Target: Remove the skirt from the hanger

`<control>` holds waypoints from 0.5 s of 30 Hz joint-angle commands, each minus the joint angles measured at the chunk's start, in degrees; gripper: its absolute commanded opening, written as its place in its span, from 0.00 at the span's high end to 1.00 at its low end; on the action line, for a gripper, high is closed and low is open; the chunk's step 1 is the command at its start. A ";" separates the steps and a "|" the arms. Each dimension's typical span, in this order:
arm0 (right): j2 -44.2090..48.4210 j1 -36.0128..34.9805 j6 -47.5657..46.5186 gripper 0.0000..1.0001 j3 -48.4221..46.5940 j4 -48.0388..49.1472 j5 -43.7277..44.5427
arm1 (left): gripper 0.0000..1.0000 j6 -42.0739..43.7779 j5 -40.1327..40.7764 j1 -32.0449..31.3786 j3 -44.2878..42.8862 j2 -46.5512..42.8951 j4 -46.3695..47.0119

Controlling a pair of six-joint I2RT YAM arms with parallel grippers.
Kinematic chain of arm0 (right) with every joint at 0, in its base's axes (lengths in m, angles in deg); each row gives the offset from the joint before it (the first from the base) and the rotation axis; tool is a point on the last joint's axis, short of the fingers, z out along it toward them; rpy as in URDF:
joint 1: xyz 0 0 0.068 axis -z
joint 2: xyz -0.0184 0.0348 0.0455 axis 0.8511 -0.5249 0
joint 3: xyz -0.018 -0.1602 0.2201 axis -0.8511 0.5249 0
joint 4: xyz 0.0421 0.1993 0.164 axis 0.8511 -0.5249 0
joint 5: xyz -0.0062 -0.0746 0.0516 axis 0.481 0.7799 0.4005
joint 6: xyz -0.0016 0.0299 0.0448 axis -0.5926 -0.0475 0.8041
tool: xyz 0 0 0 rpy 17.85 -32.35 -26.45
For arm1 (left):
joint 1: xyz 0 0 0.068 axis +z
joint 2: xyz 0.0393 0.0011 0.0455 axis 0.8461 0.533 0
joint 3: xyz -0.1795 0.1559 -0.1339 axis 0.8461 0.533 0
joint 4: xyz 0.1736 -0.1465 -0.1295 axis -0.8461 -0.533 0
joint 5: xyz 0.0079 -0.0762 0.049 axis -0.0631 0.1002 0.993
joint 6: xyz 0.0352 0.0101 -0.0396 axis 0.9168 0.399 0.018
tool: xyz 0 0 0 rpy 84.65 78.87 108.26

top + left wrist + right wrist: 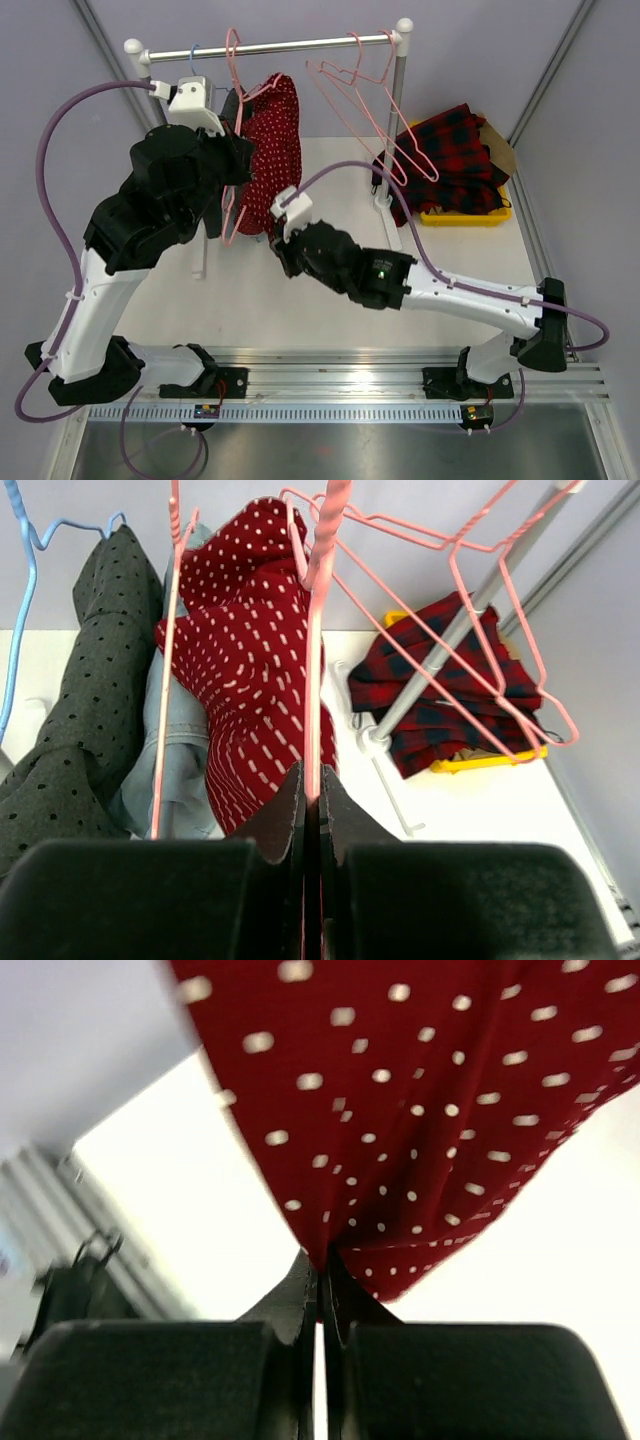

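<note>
A red skirt (272, 150) with white dots hangs on a pink hanger (236, 110) from the rail. My left gripper (236, 160) is shut on that hanger's wire; in the left wrist view the pink hanger (318, 630) runs up from between the closed jaws of the left gripper (311, 780), with the skirt (250, 670) draped beside it. My right gripper (281, 240) sits below the skirt's lower edge. In the right wrist view the right gripper (320, 1260) is shut on the bottom fold of the skirt (420, 1110).
A clothes rail (270, 46) on white posts spans the back. Empty pink hangers (370, 100) hang at its right. A yellow bin (470, 215) holds plaid clothing (455, 160). A grey dotted garment (90, 700) on a blue hanger (25, 590) and a pale blue garment (185, 750) hang left of the skirt.
</note>
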 commanded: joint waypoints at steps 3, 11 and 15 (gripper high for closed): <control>7.74 -13.81 10.47 1.00 12.42 -0.06 9.69 | 1.00 2.69 6.34 -0.11 0.90 1.25 11.05; 8.10 -28.33 25.67 1.00 19.20 -11.92 23.85 | 1.00 4.71 7.31 -0.11 -4.01 5.37 11.32; 9.33 -31.14 31.14 1.00 21.93 -15.61 26.49 | 1.00 5.41 7.23 -0.11 -6.12 7.74 10.62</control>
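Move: The right hand already pinches the lower end of the red dotted skirt, whose middle is about 10 cm ahead, straight in line, and 12 cm above; the near table edge lies some 14 cm back, straight in line and well below. The grey jacket hangs about 15 cm ahead and 10 cm left, the empty pink hangers some 18 cm ahead and 22 cm right. From the left hand, gripping the skirt's hanger, the skirt's middle is 4 cm ahead, 5 cm right. Right hand yanks the pinched skirt about 17 cm back and 11 cm down; left eases its hanger forward-down. ##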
